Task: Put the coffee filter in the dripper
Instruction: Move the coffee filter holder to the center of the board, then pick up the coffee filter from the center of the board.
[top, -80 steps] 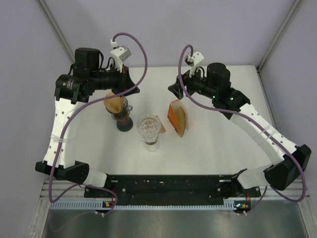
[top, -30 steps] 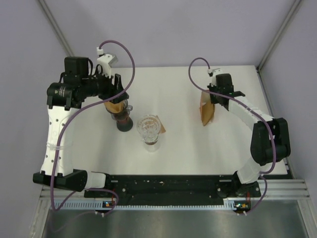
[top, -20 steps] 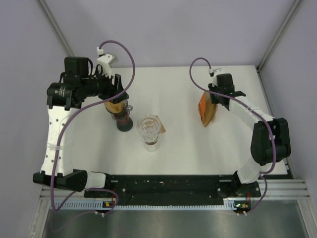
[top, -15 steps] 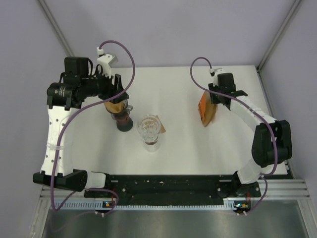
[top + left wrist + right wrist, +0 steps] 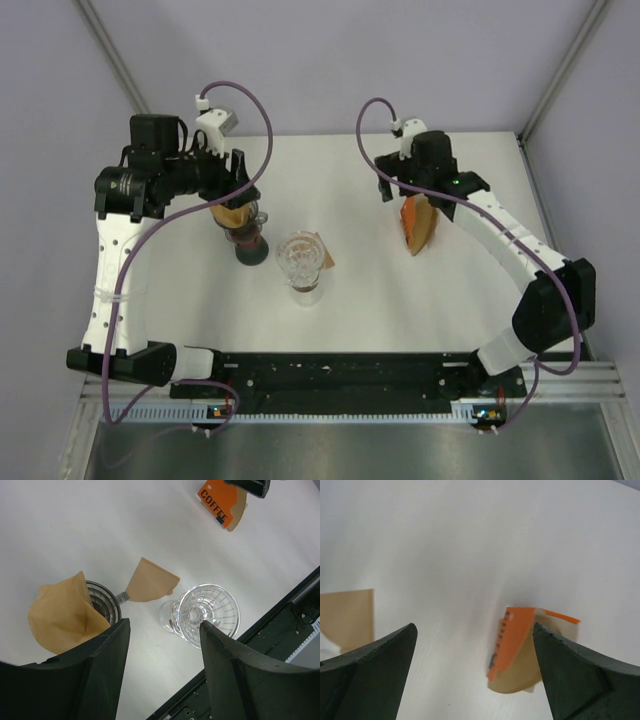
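Observation:
A brown coffee filter (image 5: 62, 615) sits opened in the dark ribbed dripper (image 5: 105, 602) on a dark stand (image 5: 250, 245). My left gripper (image 5: 162, 670) hovers over it, open, with nothing between its fingers; the filter (image 5: 232, 212) lies just outside the left finger. A second brown filter (image 5: 150, 580) lies flat on the table against a clear glass dripper (image 5: 207, 612), which is empty (image 5: 300, 258). My right gripper (image 5: 475, 670) is open above the orange filter pack (image 5: 520, 650), not touching it.
The orange pack marked COFFEE (image 5: 418, 225) lies on the white table (image 5: 350, 320) at the back right. A blurred tan sheet (image 5: 347, 617) shows at the left edge of the right wrist view. Grey walls enclose the table on three sides.
My right gripper has opened and let go of the orange pack, then lifted and swung left above it. The pack stays on the table. The left arm has moved a little.

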`<state>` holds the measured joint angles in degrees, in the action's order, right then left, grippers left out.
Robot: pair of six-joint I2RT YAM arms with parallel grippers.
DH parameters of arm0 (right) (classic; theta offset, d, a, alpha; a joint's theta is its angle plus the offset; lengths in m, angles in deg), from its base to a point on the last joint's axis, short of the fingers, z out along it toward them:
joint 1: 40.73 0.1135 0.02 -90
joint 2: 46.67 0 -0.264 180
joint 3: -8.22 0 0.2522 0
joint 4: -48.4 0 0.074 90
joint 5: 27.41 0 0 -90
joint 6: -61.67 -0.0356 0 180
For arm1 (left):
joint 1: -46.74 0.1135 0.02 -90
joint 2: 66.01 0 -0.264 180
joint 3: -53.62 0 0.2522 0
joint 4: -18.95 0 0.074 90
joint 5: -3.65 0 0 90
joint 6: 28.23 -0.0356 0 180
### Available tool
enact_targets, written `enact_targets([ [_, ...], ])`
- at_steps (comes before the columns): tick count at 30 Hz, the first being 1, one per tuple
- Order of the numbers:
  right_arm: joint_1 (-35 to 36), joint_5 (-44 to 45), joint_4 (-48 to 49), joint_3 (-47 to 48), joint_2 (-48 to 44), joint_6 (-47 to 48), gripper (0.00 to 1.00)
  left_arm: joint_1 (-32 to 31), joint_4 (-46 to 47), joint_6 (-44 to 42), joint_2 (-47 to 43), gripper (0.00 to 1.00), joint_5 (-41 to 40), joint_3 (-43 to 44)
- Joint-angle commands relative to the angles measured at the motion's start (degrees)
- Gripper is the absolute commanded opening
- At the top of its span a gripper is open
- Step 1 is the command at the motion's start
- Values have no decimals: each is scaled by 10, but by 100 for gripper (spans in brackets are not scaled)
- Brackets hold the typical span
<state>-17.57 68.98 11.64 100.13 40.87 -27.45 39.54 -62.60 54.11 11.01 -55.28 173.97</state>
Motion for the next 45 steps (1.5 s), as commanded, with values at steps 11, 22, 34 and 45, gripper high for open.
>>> enact_targets([
  [11,103,-214,-30,240,306,-34,99,3,4,-7,-17,64,2,15],
  [22,184,-97,-112,351,469,-43,88,3,5,-17,-20,65,-10,14],
  [34,225,-47,-156,290,499,-91,56,3,5,-19,-20,65,-12,19],
  [45,207,34,-129,192,475,-105,0,3,5,-20,-17,65,-10,22],
])
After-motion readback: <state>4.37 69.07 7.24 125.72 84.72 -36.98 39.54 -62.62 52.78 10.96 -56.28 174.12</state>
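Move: The loose coffee filter on the board lies about 22 cm to the right hand's left, 7 cm back and 22 cm below. The clear dripper stands some 17 cm back and 24 cm left; the dark-based dripper 6 cm back and 39 cm left. The orange filter holder stands about 3 cm back and 5 cm right. From the left hand, the loose filter is about 8 cm ahead, 14 cm right and well below. Right hand sweeps about 22 cm left and 20 cm down, nearly closing its fingers at the loose filter's far corner. ##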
